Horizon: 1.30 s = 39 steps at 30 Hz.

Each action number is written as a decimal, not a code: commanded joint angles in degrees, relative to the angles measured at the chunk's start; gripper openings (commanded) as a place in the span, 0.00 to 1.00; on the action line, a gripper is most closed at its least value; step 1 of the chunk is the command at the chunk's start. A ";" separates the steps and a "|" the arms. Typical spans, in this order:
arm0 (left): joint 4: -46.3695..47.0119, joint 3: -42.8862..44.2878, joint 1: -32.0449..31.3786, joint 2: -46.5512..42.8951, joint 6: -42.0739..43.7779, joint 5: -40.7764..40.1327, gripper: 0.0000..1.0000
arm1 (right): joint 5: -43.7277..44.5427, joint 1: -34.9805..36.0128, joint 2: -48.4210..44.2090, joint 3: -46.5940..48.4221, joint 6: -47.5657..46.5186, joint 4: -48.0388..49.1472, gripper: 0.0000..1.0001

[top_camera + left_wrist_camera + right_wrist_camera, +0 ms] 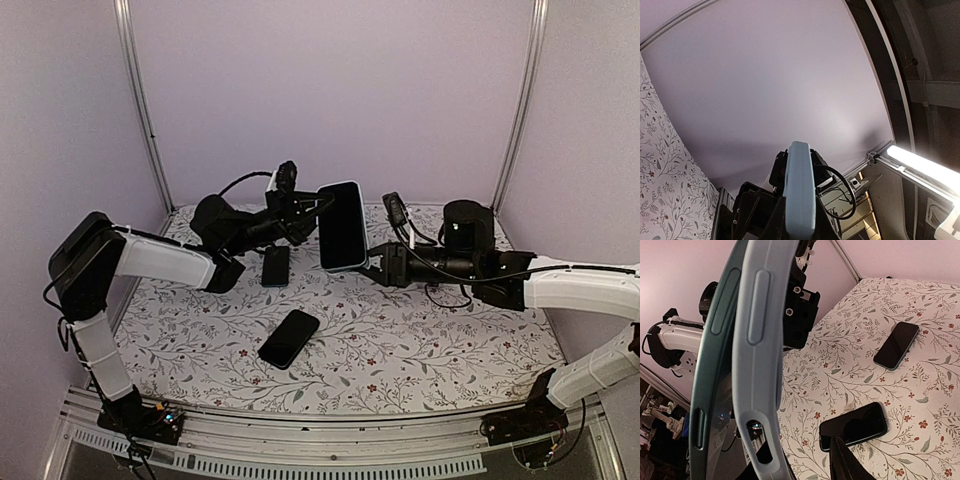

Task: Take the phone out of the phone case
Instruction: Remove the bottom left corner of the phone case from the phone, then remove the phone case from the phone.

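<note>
A phone (pixel 342 225) with a dark screen, in a light blue phone case (pixel 757 340), is held upright above the back of the table. My left gripper (pixel 303 212) is shut on its left side. In the left wrist view the case's edge (pixel 800 190) is pinched between the dark fingers. My right gripper (pixel 375 265) sits at the case's lower right corner. Its fingers (pixel 845 465) stand apart, open, with a gap beside the case. In the right wrist view the phone's teal edge (pixel 715 365) shows just beside the case's rim.
Two loose dark phones lie on the floral tablecloth (pixel 420 340). One (pixel 275 265) is to the left of the held phone, the other (pixel 289 338) nearer the front; both show in the right wrist view (pixel 897 345) (pixel 854 426). Metal frame posts (pixel 145 110) stand at the back corners.
</note>
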 commanded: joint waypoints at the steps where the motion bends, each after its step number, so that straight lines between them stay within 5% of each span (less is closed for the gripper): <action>1: -1.66 2.30 -0.14 -1.25 0.78 8.33 0.00 | -2.89 -3.42 -1.03 -0.13 3.54 1.91 0.36; 8: -8.54 3.14 0.10 -1.87 4.74 10.10 0.00 | -5.21 -4.52 -1.98 -0.73 5.37 3.16 0.35; 15: -11.40 4.73 0.50 -1.50 5.46 10.23 0.01 | -10.83 -6.22 -0.08 -2.00 9.71 7.43 0.14; 19: -13.94 5.64 0.50 -1.46 6.23 10.00 0.21 | -12.18 -6.74 0.73 -2.40 11.75 9.45 0.00; 26: -21.70 3.74 1.61 -4.01 9.93 7.31 0.52 | -13.27 -8.37 1.08 -3.77 14.65 13.45 0.00; 31: -37.35 3.52 2.66 -8.20 17.69 3.84 0.70 | -14.08 -9.37 1.52 -4.28 16.18 16.37 0.00; 39: -51.61 2.11 4.26 -14.37 25.50 1.10 0.78 | -13.96 -10.62 3.02 -4.01 16.40 19.16 0.00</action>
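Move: Below and to the right of the left hand, which grips its upper left corner, hangs the phone in its case, its middle about 3 cm right, 3 cm back and 4 cm down. From the right hand, half open around the lower right corner, that middle is some 5 cm left, 3 cm forward and 4 cm up. From the left hand, one table phone lies about 15 cm left and 8 cm farther out, another 9 cm left and 13 cm back, both some 30 cm below. Closing on the case's lower right edge, the right hand pinches it and takes over the hold, easing about 2 cm right, then nearly 3 cm forward with a slight roll. The left hand, still gripping, first carries its corner down and a little right; then it opens wide, lets go and draws back left by some 3 cm, its raised fingers tipping down to about level. ##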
